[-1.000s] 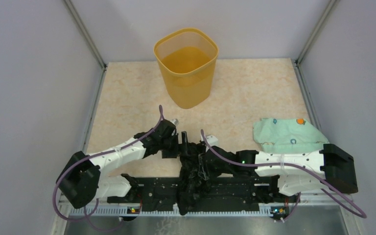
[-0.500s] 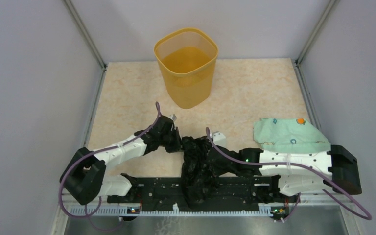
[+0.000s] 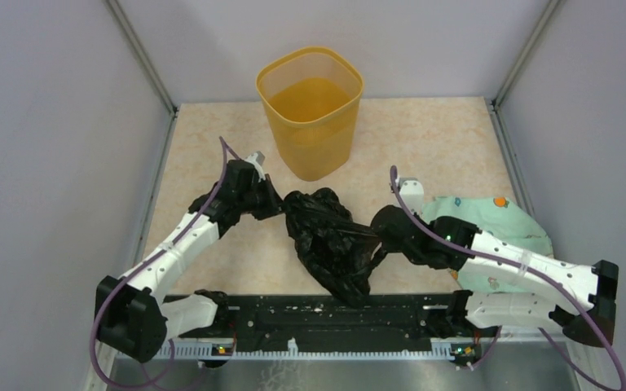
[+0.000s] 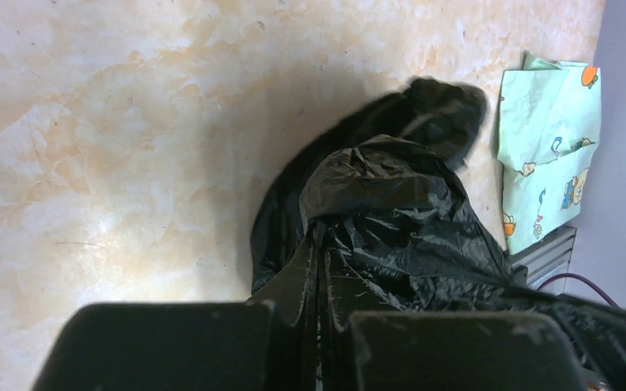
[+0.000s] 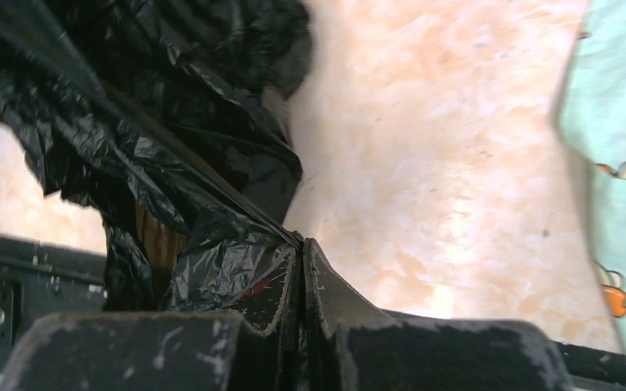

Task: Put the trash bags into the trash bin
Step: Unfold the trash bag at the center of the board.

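Note:
The black trash bag (image 3: pixel 326 240) hangs crumpled between my two grippers, in front of the yellow trash bin (image 3: pixel 310 110). My left gripper (image 3: pixel 281 205) is shut on the bag's left upper edge. In the left wrist view the fingers (image 4: pixel 319 236) pinch a fold of the black plastic (image 4: pixel 391 212). My right gripper (image 3: pixel 372 235) is shut on the bag's right side; in the right wrist view a taut fold of the bag (image 5: pixel 171 147) runs into the closed tips (image 5: pixel 301 244). The bag's lower end droops toward the near rail. The bin stands upright and open at the back.
A pale green patterned cloth (image 3: pixel 489 224) lies on the table at the right, partly under my right arm, also visible in the wrist views (image 4: pixel 546 147) (image 5: pixel 619 147). A black mounting rail (image 3: pixel 326 314) runs along the near edge. Grey walls close both sides.
Both grippers have shut on the bag. Both arms have carried it up and away from the near rail toward the bin, and it is now spread between them.

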Robot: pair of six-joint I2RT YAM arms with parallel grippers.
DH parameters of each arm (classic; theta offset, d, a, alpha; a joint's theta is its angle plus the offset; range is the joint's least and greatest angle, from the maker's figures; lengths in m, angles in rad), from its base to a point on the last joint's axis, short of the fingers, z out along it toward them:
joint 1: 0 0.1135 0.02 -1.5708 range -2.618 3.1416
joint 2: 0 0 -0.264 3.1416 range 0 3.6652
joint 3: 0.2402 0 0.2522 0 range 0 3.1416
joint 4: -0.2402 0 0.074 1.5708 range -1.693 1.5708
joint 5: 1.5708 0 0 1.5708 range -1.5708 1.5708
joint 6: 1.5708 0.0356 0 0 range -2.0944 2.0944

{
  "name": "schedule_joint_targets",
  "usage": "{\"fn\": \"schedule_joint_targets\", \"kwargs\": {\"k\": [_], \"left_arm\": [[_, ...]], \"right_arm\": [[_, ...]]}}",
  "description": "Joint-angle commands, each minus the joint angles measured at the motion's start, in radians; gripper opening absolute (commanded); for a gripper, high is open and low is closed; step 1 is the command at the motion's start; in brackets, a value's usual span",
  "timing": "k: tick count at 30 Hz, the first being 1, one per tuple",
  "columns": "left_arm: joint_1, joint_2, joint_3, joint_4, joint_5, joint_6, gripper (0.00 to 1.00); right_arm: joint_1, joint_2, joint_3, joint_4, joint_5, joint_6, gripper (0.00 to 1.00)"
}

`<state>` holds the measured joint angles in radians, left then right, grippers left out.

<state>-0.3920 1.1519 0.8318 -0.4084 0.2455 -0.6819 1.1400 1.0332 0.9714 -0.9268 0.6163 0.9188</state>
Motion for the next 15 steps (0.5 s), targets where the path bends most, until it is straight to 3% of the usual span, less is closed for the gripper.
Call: {"fn": "schedule_joint_targets", "kwargs": {"k": [1, 3, 5, 7, 9, 11, 15], "left_arm": [[0.039, 0.004, 0.035, -0.019, -0.068, 0.094, 0.00], [0.039, 0.018, 0.042, 0.026, 0.024, 0.119, 0.04], [0.036, 0.025, 0.054, 0.049, 0.090, 0.136, 0.22], [0.033, 0.015, 0.072, 0.042, 0.091, 0.159, 0.49], [0.034, -0.009, 0.094, 0.024, 0.090, 0.186, 0.63], [0.034, -0.030, 0.120, 0.003, 0.099, 0.212, 0.69], [0.014, -0.084, 0.145, -0.064, 0.106, 0.251, 0.70]], "right_arm": [[-0.059, -0.041, 0.073, -0.143, 0.043, -0.100, 0.00], [-0.060, -0.057, 0.082, -0.022, -0.055, -0.201, 0.00], [-0.060, -0.040, 0.108, 0.041, -0.124, -0.236, 0.00], [-0.060, -0.007, 0.143, 0.047, -0.132, -0.246, 0.00], [-0.060, 0.025, 0.180, 0.029, -0.102, -0.259, 0.00], [-0.069, 0.053, 0.220, 0.011, -0.078, -0.264, 0.00], [-0.081, 0.078, 0.269, 0.047, -0.099, -0.302, 0.00]]}}
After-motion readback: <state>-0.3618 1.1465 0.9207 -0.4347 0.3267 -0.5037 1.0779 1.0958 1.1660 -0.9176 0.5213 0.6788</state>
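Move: Between the two grippers, both still pinching its upper edge, hangs the trash bag: its middle lies about 5 cm back, 11 cm right and 8 cm below the left hand. The open bin stands some 20 cm ahead of and 7 cm right of the left hand. From the right hand the bag's middle is roughly 5 cm ahead, 11 cm left and 10 cm below, with the green cloth about 26 cm to the right, 6 cm ahead and 15 cm down. Opening to about two-thirds, the left fingers let go of the bag's left end, then the hand rises about 3 cm clear of it, turning slightly clockwise. The right hand keeps its pinch on the other side and lifts the bag about 5 cm, easing left and a little forward after a brief drift right, while turning about 10 degrees counter-clockwise. ##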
